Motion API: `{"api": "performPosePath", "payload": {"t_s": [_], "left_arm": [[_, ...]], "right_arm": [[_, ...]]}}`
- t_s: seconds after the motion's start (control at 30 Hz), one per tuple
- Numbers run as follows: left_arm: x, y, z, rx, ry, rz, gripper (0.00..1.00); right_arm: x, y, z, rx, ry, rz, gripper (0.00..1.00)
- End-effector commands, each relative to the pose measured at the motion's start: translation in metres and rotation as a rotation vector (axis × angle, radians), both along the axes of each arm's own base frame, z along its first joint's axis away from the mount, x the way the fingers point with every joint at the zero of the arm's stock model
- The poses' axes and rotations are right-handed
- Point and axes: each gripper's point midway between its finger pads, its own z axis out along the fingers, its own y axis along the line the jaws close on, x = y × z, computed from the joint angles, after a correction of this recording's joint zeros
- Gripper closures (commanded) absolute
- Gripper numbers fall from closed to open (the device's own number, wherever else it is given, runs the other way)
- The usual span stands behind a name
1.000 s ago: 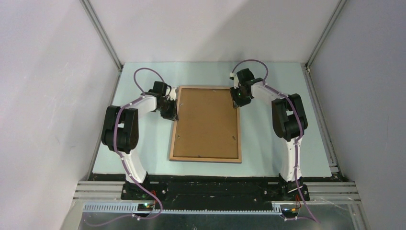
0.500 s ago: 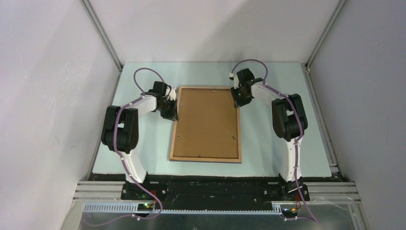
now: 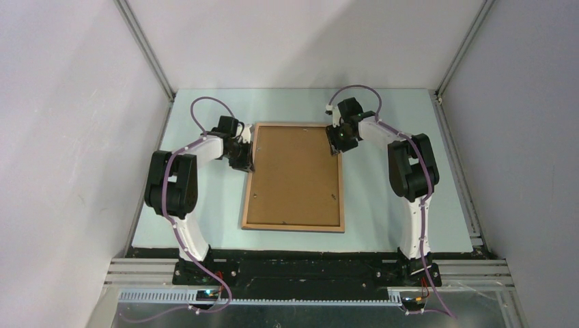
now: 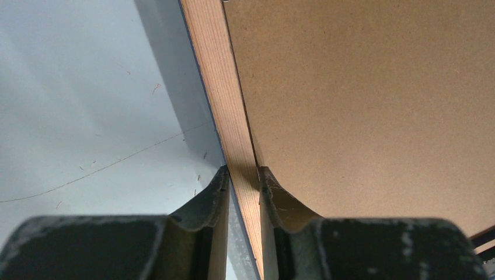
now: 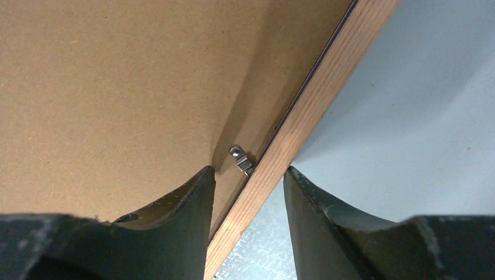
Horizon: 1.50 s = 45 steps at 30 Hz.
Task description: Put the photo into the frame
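Observation:
The frame (image 3: pixel 293 227) lies flat in the middle of the table with its wood-brown face up, and a brown backing board (image 3: pixel 293 174) fills it. The photo is hidden. My left gripper (image 3: pixel 247 162) is at the frame's left rail (image 4: pixel 225 99), shut on it, one finger outside the rail and one at the board's edge (image 4: pixel 362 105). My right gripper (image 3: pixel 336 145) is near the upper right corner. In the right wrist view it (image 5: pixel 248 175) straddles the right rail (image 5: pixel 315 99), open, with a gap only on the board side. A small metal tab (image 5: pixel 240 158) sits just ahead of its fingers.
The pale blue table (image 3: pixel 205 205) is walled on the left, back and right by white panels with metal posts (image 3: pixel 147 51). A black strip and metal rails (image 3: pixel 307 266) run along the near edge by the arm bases.
My right gripper has opened wider near the frame's upper right corner. The left arm and the frame have stayed still.

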Motion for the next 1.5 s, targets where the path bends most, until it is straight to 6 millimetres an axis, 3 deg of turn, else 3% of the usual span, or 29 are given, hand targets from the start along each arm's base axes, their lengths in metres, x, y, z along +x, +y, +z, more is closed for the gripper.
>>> {"api": "performPosePath", "payload": {"t_s": [0.0,0.13,0.27,0.57,0.73,0.87,1.2,1.47], "left_arm": [[-0.005,-0.014,-0.002,-0.053,0.020,-0.049,1.00],[-0.004,-0.013,-0.002,-0.049,0.017,-0.048,1.00],[-0.004,-0.012,-0.001,-0.046,0.014,-0.047,1.00],[-0.005,-0.012,-0.003,-0.046,0.018,-0.047,1.00],[-0.006,-0.010,-0.005,-0.056,0.025,-0.050,1.00],[-0.005,-0.009,-0.004,-0.067,0.026,-0.051,1.00],[-0.006,-0.009,-0.003,-0.066,0.022,-0.058,1.00],[-0.006,-0.009,-0.003,-0.067,0.022,-0.059,1.00]], "right_arm": [[-0.002,0.014,0.043,0.100,-0.062,0.044,0.43],[-0.007,0.012,0.067,0.143,-0.099,0.054,0.32],[-0.023,0.008,0.076,0.152,-0.090,0.072,0.30],[-0.099,-0.019,0.042,0.095,0.055,0.107,0.25],[-0.142,-0.020,0.032,0.098,0.113,0.165,0.19],[-0.160,-0.015,0.032,0.101,0.104,0.207,0.19],[-0.170,-0.004,0.020,0.099,0.121,0.237,0.23],[-0.167,-0.002,0.008,0.037,0.109,0.231,0.24]]}}
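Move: The next metal clip, low on the frame's right side, lies about 17 cm back from the right hand, some 1 cm to its left and 2 cm lower. The upper clip is almost between that hand's fingertips, about 1 cm to the left and 1 cm lower; the frame's near right corner is roughly 29 cm back and 4 cm to the right. From the left hand, the next clip lies about 31 cm right and 10 cm back. The right fingertips come free of the upper clip and the frame's edge, rise about 6 cm while opening wide, then swing back some 17 cm along the right bar and sink to hover open over the lower clip, turning a little counter-clockwise. The left fingers stay put, still pinching the left bar. ##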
